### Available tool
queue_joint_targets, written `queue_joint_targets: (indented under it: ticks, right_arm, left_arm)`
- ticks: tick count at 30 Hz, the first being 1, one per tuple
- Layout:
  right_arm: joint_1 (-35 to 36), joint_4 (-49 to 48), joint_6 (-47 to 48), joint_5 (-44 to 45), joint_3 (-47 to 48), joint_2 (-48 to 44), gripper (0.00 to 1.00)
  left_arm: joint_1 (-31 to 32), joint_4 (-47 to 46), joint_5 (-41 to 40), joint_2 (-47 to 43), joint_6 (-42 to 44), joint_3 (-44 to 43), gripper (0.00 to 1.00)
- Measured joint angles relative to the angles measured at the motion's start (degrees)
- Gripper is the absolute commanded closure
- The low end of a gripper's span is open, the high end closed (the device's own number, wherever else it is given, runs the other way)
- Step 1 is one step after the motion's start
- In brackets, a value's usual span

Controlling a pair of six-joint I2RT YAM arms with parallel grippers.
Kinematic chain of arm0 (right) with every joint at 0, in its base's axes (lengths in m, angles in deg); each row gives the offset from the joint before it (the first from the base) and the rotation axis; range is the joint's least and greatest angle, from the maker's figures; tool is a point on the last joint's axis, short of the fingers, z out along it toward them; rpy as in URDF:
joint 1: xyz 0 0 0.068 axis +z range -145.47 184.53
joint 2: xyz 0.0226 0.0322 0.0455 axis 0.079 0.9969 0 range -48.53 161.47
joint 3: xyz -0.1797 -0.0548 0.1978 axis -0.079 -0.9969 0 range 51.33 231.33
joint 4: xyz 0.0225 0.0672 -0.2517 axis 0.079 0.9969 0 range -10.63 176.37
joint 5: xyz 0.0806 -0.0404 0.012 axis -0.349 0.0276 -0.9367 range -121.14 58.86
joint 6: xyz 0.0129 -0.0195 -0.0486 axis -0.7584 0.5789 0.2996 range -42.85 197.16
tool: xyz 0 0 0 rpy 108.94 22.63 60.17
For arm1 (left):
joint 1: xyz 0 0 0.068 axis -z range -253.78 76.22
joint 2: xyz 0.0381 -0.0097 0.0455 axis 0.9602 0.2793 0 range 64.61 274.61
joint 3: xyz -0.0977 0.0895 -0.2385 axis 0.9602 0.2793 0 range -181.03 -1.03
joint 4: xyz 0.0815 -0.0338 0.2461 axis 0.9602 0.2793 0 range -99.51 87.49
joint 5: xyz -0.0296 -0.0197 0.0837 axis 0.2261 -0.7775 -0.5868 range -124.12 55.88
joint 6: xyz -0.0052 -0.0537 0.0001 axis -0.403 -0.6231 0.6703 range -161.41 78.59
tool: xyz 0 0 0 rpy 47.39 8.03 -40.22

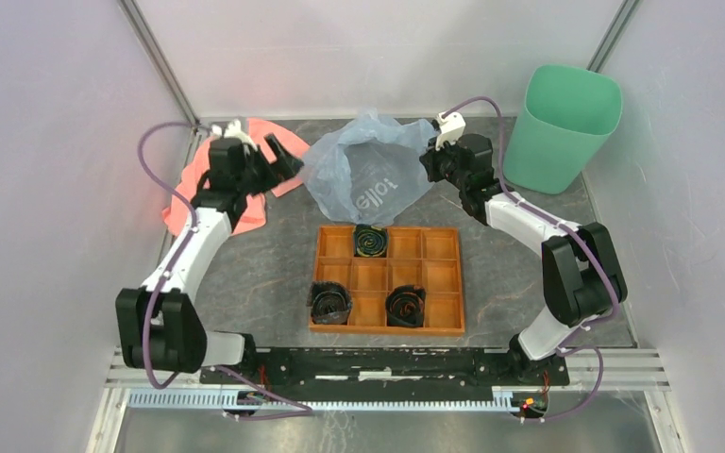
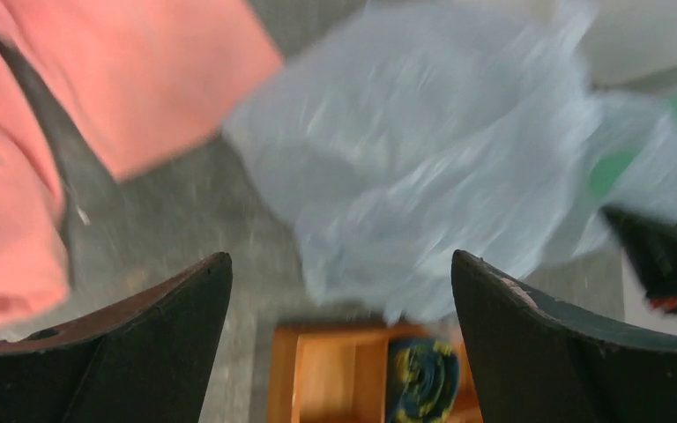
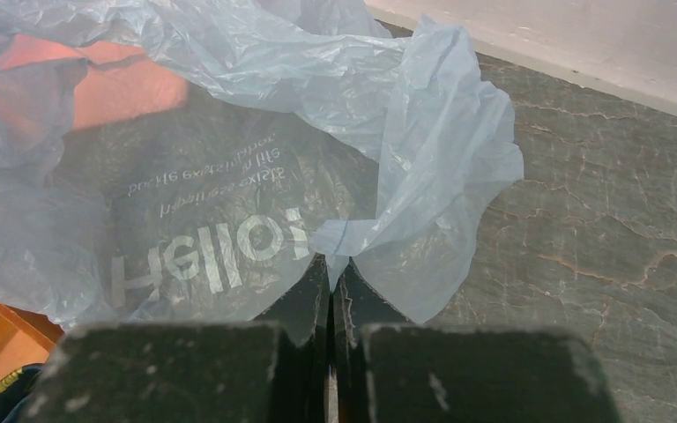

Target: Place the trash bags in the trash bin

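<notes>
The pale blue translucent trash bag [image 1: 370, 170] with white lettering is spread open at the back middle of the table. My right gripper [image 1: 431, 166] is shut on the bag's right edge; in the right wrist view [image 3: 330, 264] the plastic [image 3: 229, 176] is pinched between the closed jaws. My left gripper [image 1: 285, 160] is open and empty, just left of the bag and over the pink cloth; its fingers [image 2: 167, 335] frame the blurred bag [image 2: 441, 176]. The mint-green trash bin [image 1: 563, 127] stands upright at the back right, apart from both grippers.
A salmon-pink cloth [image 1: 231, 184] lies at the back left under the left arm. An orange-brown wooden compartment tray [image 1: 389, 279] sits in the middle, holding three black coiled rolls [image 1: 371, 241]. Grey walls close in the sides and back.
</notes>
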Motion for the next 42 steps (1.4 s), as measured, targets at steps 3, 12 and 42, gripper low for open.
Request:
queue_joint_targets:
  ticks: [3,12,42]
  right_arm:
    - [0.0,0.0,0.0,-0.3,0.0,-0.1,1.0]
    - [0.0,0.0,-0.3,-1.7,-0.5,-0.9,1.0]
    - [0.0,10.5,-1.4,-2.4,0.0,-2.6,0.37]
  left_arm:
    - [-3.2,-4.8,9.4,2.4,-4.0,9.1,0.05]
    - [-6.0,-29.1,25.7,18.7,-23.5,17.2,0.04]
    - [-6.0,-14.0,25.2,23.4,-16.1,2.2,0.98]
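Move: The left hand, open and empty, hangs over the left side of the trash bag; the bag's middle is about 4 cm ahead, 15 cm to the right and 16 cm below. From that hand the pink cloth lies about 12 cm left and 4 cm ahead, while the wooden tray is some 15 cm back and 19 cm right. The right hand already pinches the bag's right rim, the bag's middle about 11 cm left, 1 cm back and 10 cm below; the bin stands roughly 28 cm right and 8 cm ahead. Down goes the left hand, fast, about 13 cm, then slightly forward and right onto the bag's left edge, tipping its fingers down and rolling left side down nearly 40 degrees before easing partly back; the fingers shut and pinch the film. The right hand mostly holds its place, then late on opens about halfway and draws back and dips slightly, releasing the right rim. ##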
